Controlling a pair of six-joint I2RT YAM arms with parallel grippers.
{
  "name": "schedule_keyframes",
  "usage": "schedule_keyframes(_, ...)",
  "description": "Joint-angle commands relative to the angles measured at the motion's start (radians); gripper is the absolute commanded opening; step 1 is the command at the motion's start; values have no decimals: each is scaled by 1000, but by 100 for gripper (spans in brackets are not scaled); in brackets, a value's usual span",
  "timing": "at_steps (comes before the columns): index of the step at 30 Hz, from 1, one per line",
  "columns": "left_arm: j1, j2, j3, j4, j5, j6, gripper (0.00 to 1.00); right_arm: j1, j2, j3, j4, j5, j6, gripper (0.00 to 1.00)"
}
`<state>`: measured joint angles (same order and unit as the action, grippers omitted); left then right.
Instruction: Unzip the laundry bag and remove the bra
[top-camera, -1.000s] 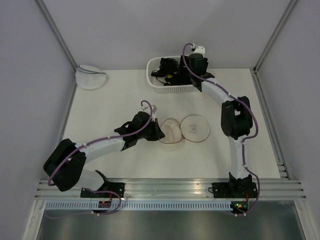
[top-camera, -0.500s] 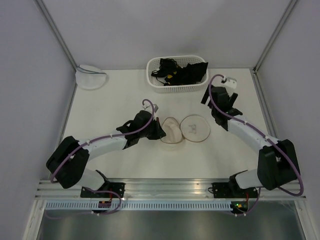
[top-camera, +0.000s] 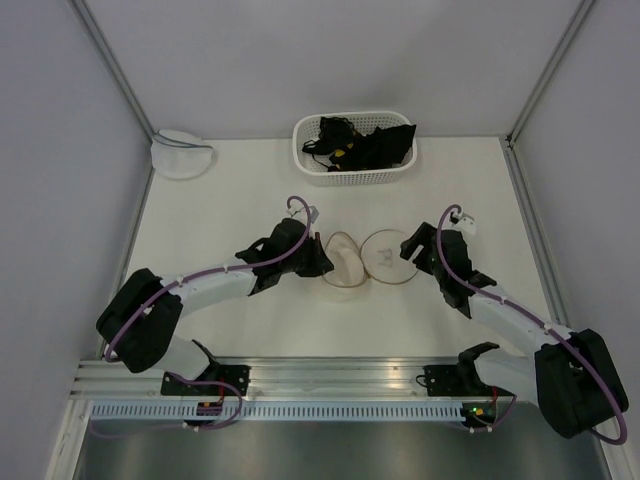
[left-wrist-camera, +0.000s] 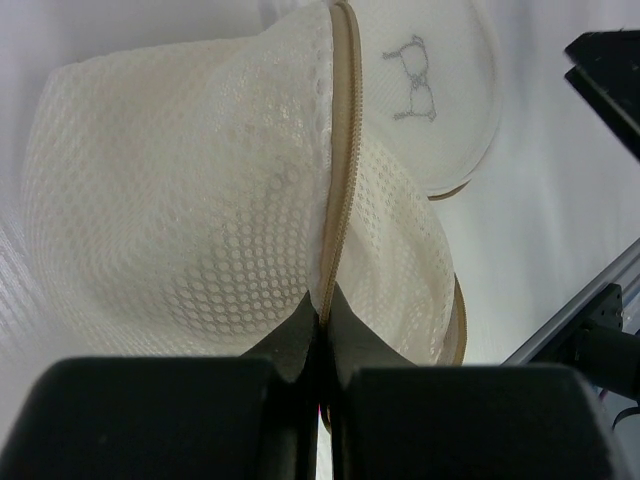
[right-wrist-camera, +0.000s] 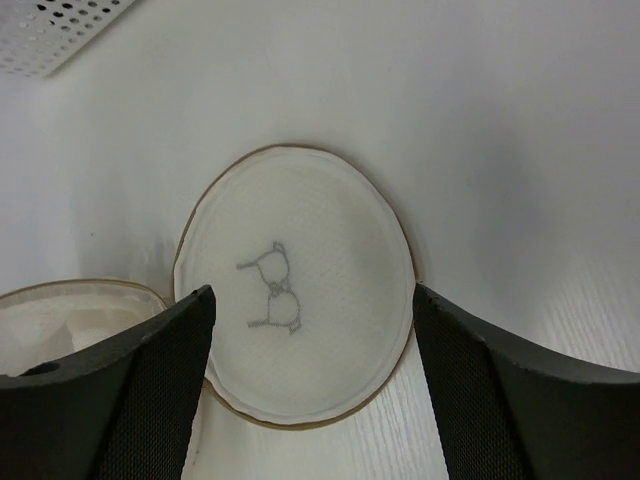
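The laundry bag (top-camera: 345, 265) lies unzipped in the middle of the table, its mesh dome (left-wrist-camera: 190, 190) beside its flat round lid (right-wrist-camera: 300, 330), which bears a small grey bra drawing. My left gripper (left-wrist-camera: 322, 312) is shut on the bag's tan zip rim (left-wrist-camera: 340, 150); in the top view this left gripper (top-camera: 322, 262) is at the dome's left side. My right gripper (right-wrist-camera: 312, 295) hangs open just above the lid, holding nothing, its fingers (right-wrist-camera: 150, 390) on either side. The black bra (top-camera: 372, 146) lies in the white basket (top-camera: 308, 165) at the back.
A second white dome pouch (top-camera: 180, 152) with a grey-blue rim sits at the far left corner. The basket's corner (right-wrist-camera: 50, 30) shows at the upper left of the right wrist view. Metal rails run along the table's near edge (top-camera: 340, 375).
My right arm swung from over the basket back toward the near side and now hovers over the bag's lid. The left gripper kept its hold and place.
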<state>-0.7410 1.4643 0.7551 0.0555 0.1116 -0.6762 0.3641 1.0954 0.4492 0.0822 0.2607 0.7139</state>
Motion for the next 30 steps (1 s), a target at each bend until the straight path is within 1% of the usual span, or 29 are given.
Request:
schedule_keyframes(1,2,5,39,27,-4,4,2,4,21,-40,93,-63,90,84)
schedule_keyframes(4,2,1,43,23,-7,6,2,3,24,-64,94,-83,122,81)
schedule_keyframes(9,2,1,46,21,-3,4,2,4,-52,-130,76,-37,162,77)
schedule_keyframes(11,2,4,46,21,-1,3,2,3,-69,-147,71,-18,185,74)
schedule_keyframes(13,2,7,47,21,2,3,2,4,-74,-161,73,-9,194,74)
schedule_keyframes(15,2,5,49,21,2,3,2,4,-54,-168,73,-3,214,73)
schedule_keyframes(18,2,-1,50,23,3,3,2,3,-5,-190,119,0,235,72)
schedule_keyframes(23,2,5,49,27,5,-2,2,3,121,-211,264,-34,266,67)
schedule_keyframes(25,2,7,49,30,10,-3,2,4,161,-211,328,-44,277,60)
schedule_keyframes(26,2,8,47,32,10,-3,2,4,194,-211,350,-54,277,50)
schedule_keyframes(28,2,7,46,37,13,-5,2,4,227,-211,399,-66,279,35)
schedule_keyframes(29,2,8,46,37,14,-5,2,3,248,-204,406,-69,276,18)
schedule_keyframes(30,2,7,46,35,14,-3,2,3,253,-201,407,-83,272,12)
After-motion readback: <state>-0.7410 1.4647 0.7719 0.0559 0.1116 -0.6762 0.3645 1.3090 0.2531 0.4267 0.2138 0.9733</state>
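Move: The right hand hangs open about 7 cm above the right rim of the bag's flap, with that rim roughly 2 cm back and 1 cm to its right. The flap's middle is some 6 cm left and 2 cm ahead, the laundry bag's body about 15 cm left and 1 cm back, and the basket about 31 cm ahead and 15 cm left. From the left hand, which still grips the bag's zip edge, the rim lies roughly 21 cm right, 4 cm ahead and 8 cm below. The right hand sinks about 7 cm to the right rim of the bag's flap, drawing back some 3.5 cm on the way, then easing about 2 cm forward and slightly left, while the wrist rolls some 10 degrees, left side rising. Its fingers narrow slowly at first and then close quickly near the end, pinching the rim low over the table, as the left hand stays in place and keeps its hold on the zip edge. ##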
